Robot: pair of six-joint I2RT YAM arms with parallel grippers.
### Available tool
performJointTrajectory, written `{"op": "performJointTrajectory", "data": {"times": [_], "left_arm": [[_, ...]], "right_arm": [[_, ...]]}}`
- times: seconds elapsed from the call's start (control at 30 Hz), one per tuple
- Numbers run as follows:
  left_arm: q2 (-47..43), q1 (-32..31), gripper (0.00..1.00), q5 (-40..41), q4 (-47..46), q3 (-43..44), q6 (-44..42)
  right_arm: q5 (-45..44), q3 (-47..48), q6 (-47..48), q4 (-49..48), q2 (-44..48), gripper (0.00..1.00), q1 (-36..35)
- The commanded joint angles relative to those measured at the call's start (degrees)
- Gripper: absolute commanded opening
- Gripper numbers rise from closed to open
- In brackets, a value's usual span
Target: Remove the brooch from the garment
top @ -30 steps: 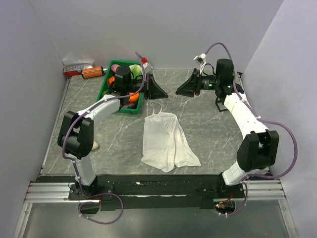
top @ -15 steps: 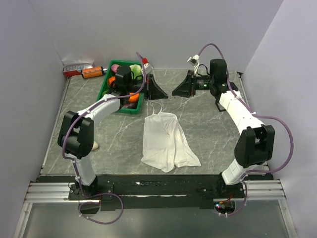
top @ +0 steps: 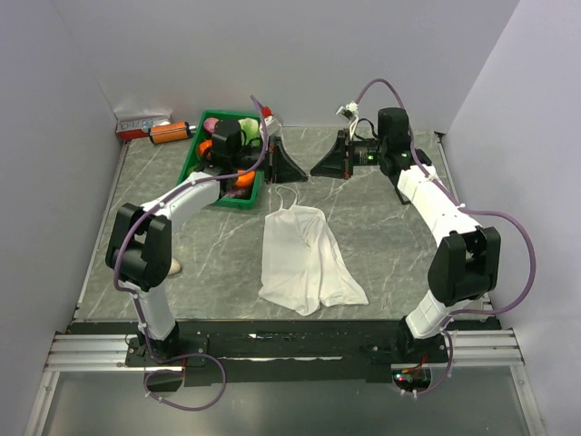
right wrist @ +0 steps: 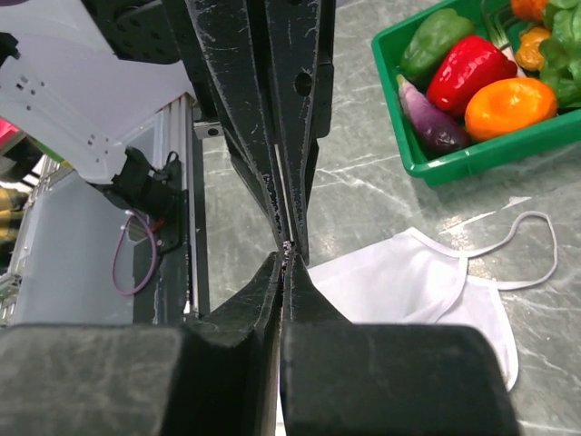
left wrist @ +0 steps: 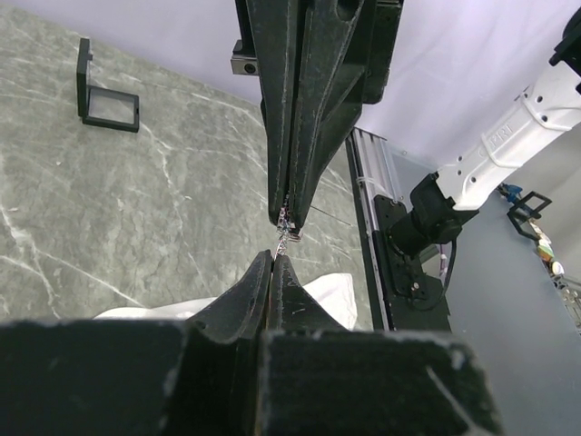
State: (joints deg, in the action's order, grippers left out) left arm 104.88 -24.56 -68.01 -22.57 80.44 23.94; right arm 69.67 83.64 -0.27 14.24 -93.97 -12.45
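The white garment (top: 304,254) lies flat on the marble table, straps toward the back; it also shows in the left wrist view (left wrist: 331,295) and the right wrist view (right wrist: 408,277). My left gripper (top: 305,174) and right gripper (top: 314,171) meet tip to tip in the air behind the garment. The brooch (left wrist: 289,227) is a tiny dark speck between the two tips, off the cloth. In the left wrist view my left gripper (left wrist: 273,259) is shut on its lower end and the right gripper (left wrist: 286,216) is shut on its upper end. The brooch (right wrist: 288,245) shows likewise in the right wrist view.
A green bin (top: 193,168) with vegetables stands at the back left, close behind the left gripper; its rim (right wrist: 472,159) shows in the right wrist view. A small white lump (top: 174,266) lies by the left arm. A black bracket (left wrist: 109,95) stands on the table at the far right.
My right gripper has moved left until its tip meets the left gripper's tip. The left arm and the garment have not moved.
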Motion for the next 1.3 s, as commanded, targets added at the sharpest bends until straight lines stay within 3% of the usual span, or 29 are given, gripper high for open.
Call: {"op": "performJointTrajectory", "data": {"times": [0.0,0.1,0.13,0.2,0.3,0.43,0.6,0.67,1.27], "left_arm": [[-0.29,0.38,0.01,2.26,3.39,3.22,-4.16],[-0.47,1.61,0.26,6.39,8.57,4.37,-8.29],[-0.55,2.05,0.39,7.53,9.72,4.89,-10.13],[-1.08,3.80,0.50,10.60,12.71,5.51,-12.33],[-1.87,6.35,0.57,14.03,21.41,8.23,-18.74],[-3.19,9.61,0.59,15.80,30.19,8.76,-25.33],[-6.35,10.49,0.59,19.84,35.13,6.23,-30.88],[-7.93,10.41,0.60,21.60,36.62,5.43,-32.64],[-12.42,10.49,0.61,32.23,44.80,-1.52,-45.47]], "right_arm": [[0.04,2.41,-1.12,-1.23,0.81,0.00,0.31],[-1.98,2.58,-1.57,-1.67,1.25,0.00,2.07],[-3.12,2.76,-1.14,-1.24,1.51,0.00,3.64],[-5.50,3.29,3.49,2.53,2.21,0.00,5.14],[-17.87,3.29,14.37,10.27,3.62,0.00,7.96],[-32.35,-3.53,27.67,11.35,5.64,0.00,11.12],[-49.95,-14.10,46.01,0.55,8.46,0.00,12.18],[-53.91,-15.60,49.39,-1.31,7.06,0.00,14.28],[-60.35,-4.01,69.61,1.67,-13.16,0.00,20.53]]}}
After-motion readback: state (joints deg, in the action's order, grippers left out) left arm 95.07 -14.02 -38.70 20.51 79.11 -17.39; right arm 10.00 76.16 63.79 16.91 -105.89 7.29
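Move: The brooch is at the left hand's closed fingertips, also already pinched by the right fingers pointing in from the opposite side. From the right hand, the open black box lies about 20 cm ahead, 35 cm right and 30 cm below; the garment's middle is some 7 cm back, 1 cm right and 31 cm down. The green crate lies about 27 cm ahead of the left hand, 26 cm to its left and 28 cm lower. The left fingers open and let go of the brooch while the right keeps its pinch, carrying it some 30 cm right, about 20 cm down and 14 cm forward towards the black box, fingers swinging from pointing left to forward-and-down. The left hand backs off forward, then left towards the green crate, sinking late and tilting down. ##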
